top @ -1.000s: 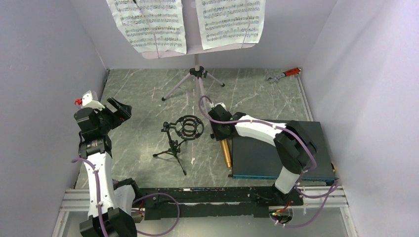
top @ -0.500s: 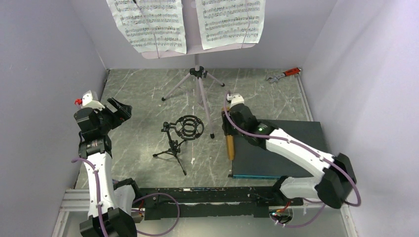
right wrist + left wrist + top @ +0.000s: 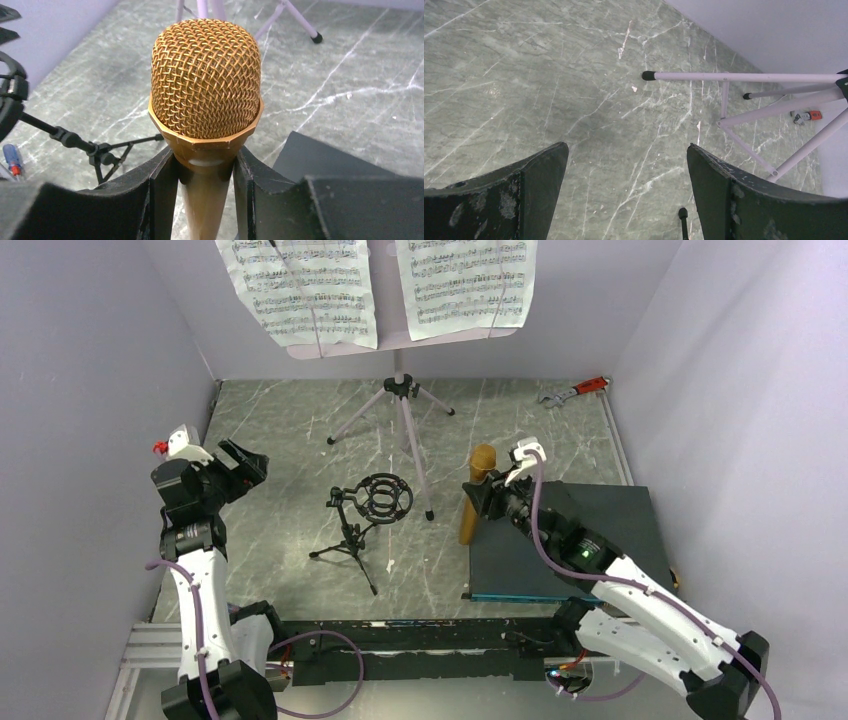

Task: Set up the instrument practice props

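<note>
My right gripper (image 3: pixel 476 495) (image 3: pixel 204 165) is shut on the gold microphone (image 3: pixel 473 502) (image 3: pixel 206 80) just below its mesh head and holds it upright, head up, by the dark board's left edge. The small black tripod mic stand (image 3: pixel 372 502) with its ring mount stands to its left; part of the same mic stand (image 3: pixel 95 150) shows in the right wrist view. The music stand's silver tripod (image 3: pixel 401 415) (image 3: pixel 744 77) stands at the back, with two white sheet-music pages (image 3: pixel 300 290) on its pale desk. My left gripper (image 3: pixel 236 462) (image 3: pixel 626 155) hangs open at the far left over bare table.
A dark flat board (image 3: pixel 590 550) lies under my right arm at the right. A red-handled wrench (image 3: pixel 575 390) (image 3: pixel 806 116) lies in the back right corner. Pale walls close in the grey marbled table (image 3: pixel 280 440) on three sides.
My right arm has lifted the microphone well up above the table. The left arm has not moved.
</note>
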### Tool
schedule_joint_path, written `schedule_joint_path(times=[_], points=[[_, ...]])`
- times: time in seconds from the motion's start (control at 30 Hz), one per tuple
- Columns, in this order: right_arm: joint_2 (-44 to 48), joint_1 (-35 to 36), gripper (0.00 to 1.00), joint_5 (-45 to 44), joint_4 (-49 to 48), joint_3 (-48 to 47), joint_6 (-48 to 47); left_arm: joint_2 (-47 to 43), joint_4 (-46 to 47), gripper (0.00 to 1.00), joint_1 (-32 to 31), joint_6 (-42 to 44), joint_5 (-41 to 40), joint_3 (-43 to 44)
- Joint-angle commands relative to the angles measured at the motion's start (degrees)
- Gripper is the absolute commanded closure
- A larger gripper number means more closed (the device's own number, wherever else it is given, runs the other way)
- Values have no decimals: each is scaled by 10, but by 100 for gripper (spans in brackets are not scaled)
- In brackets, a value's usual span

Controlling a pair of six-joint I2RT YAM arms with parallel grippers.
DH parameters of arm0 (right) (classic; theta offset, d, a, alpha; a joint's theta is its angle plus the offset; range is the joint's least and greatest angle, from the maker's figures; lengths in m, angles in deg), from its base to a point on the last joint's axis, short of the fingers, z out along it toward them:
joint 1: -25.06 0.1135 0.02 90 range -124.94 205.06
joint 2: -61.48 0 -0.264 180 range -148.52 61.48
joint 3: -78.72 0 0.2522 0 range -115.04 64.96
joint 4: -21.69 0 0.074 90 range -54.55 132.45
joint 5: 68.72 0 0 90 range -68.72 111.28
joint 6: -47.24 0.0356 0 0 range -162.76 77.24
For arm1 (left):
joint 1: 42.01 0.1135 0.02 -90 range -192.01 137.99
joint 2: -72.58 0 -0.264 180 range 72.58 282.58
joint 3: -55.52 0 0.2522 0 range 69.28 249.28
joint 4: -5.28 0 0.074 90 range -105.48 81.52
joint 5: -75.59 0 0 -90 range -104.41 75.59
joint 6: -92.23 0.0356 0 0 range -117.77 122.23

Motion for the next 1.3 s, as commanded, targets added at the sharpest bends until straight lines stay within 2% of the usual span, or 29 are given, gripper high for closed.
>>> schedule_joint_path(times=[0.0, 0.2, 0.43, 0.63, 0.83, 1.0, 1.27], points=[[29, 0, 100, 18, -94, 16, -17, -4, 25, 6, 0, -2, 13, -3], [26, 0, 100, 38, -94, 3, -23, 5, 26, 6, 0, -4, 21, -3], [48, 0, 100, 103, -128, -7, -33, 13, 35, 6, 0, -7, 33, -7], [51, -1, 100, 139, -154, -54, -30, 17, 46, 6, 0, -7, 42, -14], [43, 0, 100, 185, -220, -89, -25, 26, 50, 6, 0, -10, 49, -15], [15, 0, 100, 228, -285, -127, -34, 28, 52, 6, 0, -13, 55, -15], [-68, 0, 100, 345, -336, -217, -19, 24, 54, 6, 0, -12, 56, -17]])
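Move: The right hand already holds the gold microphone just below its head. The mic stand's ring lies about 14 cm to its left, level fore and aft, roughly 8 cm lower. The music stand's nearest foot is on the table some 7 cm to the left, and the dark case's middle about 17 cm right and 5 cm back; both lie over 20 cm down. From the left hand the ring is about 18 cm right, 5 cm back, 5 cm below. Keeping its pinch on the microphone just below the head, the right hand lifts it some 23 cm, slowly at first and then quickly, while drifting about 5 cm left and as much back, up and away from the case. The wrist tips the fingers upward by some 30 degrees, rolls its left side up and swings counter-clockwise. ##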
